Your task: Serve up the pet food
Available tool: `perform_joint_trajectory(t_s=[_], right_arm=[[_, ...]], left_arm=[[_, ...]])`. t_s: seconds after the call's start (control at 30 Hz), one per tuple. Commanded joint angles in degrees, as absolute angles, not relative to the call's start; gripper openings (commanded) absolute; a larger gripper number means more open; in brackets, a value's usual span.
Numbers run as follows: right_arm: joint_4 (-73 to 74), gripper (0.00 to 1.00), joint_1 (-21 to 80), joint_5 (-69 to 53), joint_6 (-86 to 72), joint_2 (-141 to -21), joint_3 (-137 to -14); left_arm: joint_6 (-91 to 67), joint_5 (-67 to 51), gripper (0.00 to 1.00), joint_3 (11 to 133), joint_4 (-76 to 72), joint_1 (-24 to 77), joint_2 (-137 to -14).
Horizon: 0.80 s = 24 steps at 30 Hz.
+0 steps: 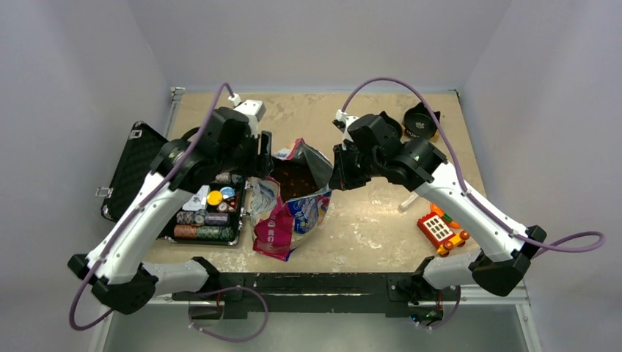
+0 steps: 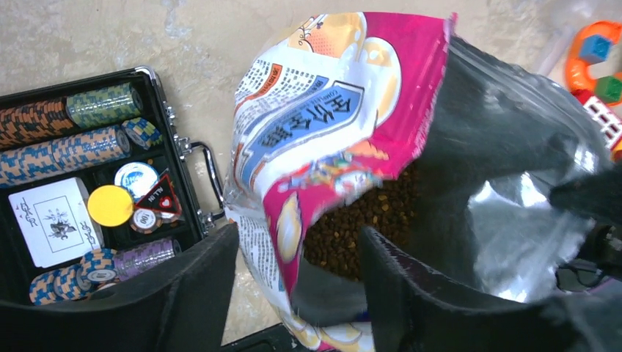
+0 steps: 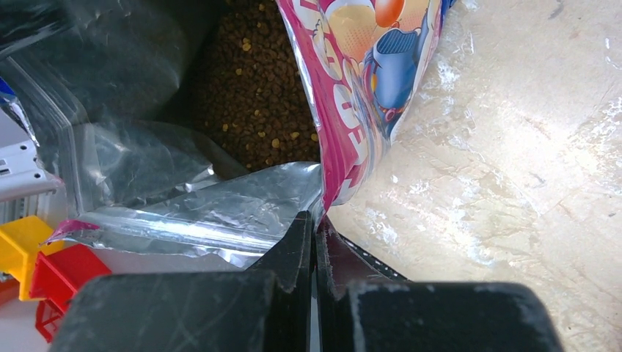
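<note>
The pink-blue-white foil bag [image 1: 290,213] lies mid-table with its mouth pulled open, and brown pet food [image 1: 293,180] shows inside. My left gripper [image 1: 260,165] is at the bag's left rim. In the left wrist view it [image 2: 297,231] is open, its jaws set wide either side of the printed bag wall [image 2: 323,110] without clamping it, and one finger is inside over the kibble [image 2: 359,220]. My right gripper [image 1: 336,172] is shut on the bag's right rim. The right wrist view shows it [image 3: 314,220] pinching the pink edge [image 3: 345,147], with kibble [image 3: 257,88] beyond.
An open black case [image 1: 136,165] holding poker chips [image 1: 202,224] and cards sits left of the bag, close under my left arm. A black bowl [image 1: 420,121] stands at the back right. A red and yellow toy [image 1: 440,229] lies at the front right.
</note>
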State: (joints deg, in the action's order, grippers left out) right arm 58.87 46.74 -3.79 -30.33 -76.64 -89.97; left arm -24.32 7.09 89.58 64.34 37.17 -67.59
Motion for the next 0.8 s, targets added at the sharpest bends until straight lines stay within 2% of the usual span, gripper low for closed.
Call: perform_joint_trajectory(t_s=[0.0,0.17,0.33,0.37,0.47,0.5,0.57,0.67,0.77], right_arm=[[59.09,0.00,45.88,-1.53,-26.96,-75.16,-92.65],[59.79,0.00,45.88,-2.63,-27.12,-76.18,-94.06],[58.57,0.00,45.88,-2.01,-28.21,-74.31,-90.79],[58.35,0.01,45.82,-1.72,-28.12,-74.05,-90.33],[58.14,0.04,45.79,-1.41,-27.25,-74.15,-90.17],[58.40,0.08,45.75,-1.47,-27.03,-74.56,-90.55],[59.49,0.20,45.66,-1.61,-26.98,-75.35,-92.11],[60.03,0.46,45.62,-2.17,-27.35,-75.34,-93.61],[59.44,0.61,45.62,-2.06,-27.64,-73.68,-93.05]], left_arm=[[-22.32,9.69,0.59,94.19,64.74,37.10,-75.11],[-21.53,13.09,0.45,97.73,67.44,37.14,-79.78],[-21.31,12.31,0.44,99.73,67.66,37.09,-80.97],[-21.04,12.43,0.41,100.26,67.74,37.16,-81.18],[-19.75,14.13,0.04,101.85,67.35,37.17,-81.23],[-19.40,14.75,0.00,102.31,66.82,37.10,-81.09],[-19.25,15.68,0.00,103.68,65.85,37.09,-80.69],[-21.92,19.18,0.00,107.32,66.18,37.09,-80.19],[-23.50,19.57,0.00,109.84,66.22,37.15,-79.41]])
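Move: The left hand, fingers open, hangs just short of the food bag's far-left rim, about 4 cm ahead, 1 cm to its right and 3 cm lower. The kibble inside the bag lies some 7 cm right and 15 cm below, and the poker chip case is about 21 cm left, 8 cm back and 25 cm down. The right hand already pinches the bag's right rim between its fingertips. The left fingers shut on the bag's far-left rim and pinch it, after the hand dips about 4 cm forward and 4 cm down; it then comes up 1 to 2 cm, rolling some 10 degrees so that its left side rises. Once the left has shut, the right hand opens about halfway and lets go of the right rim, staying nearly in place. ##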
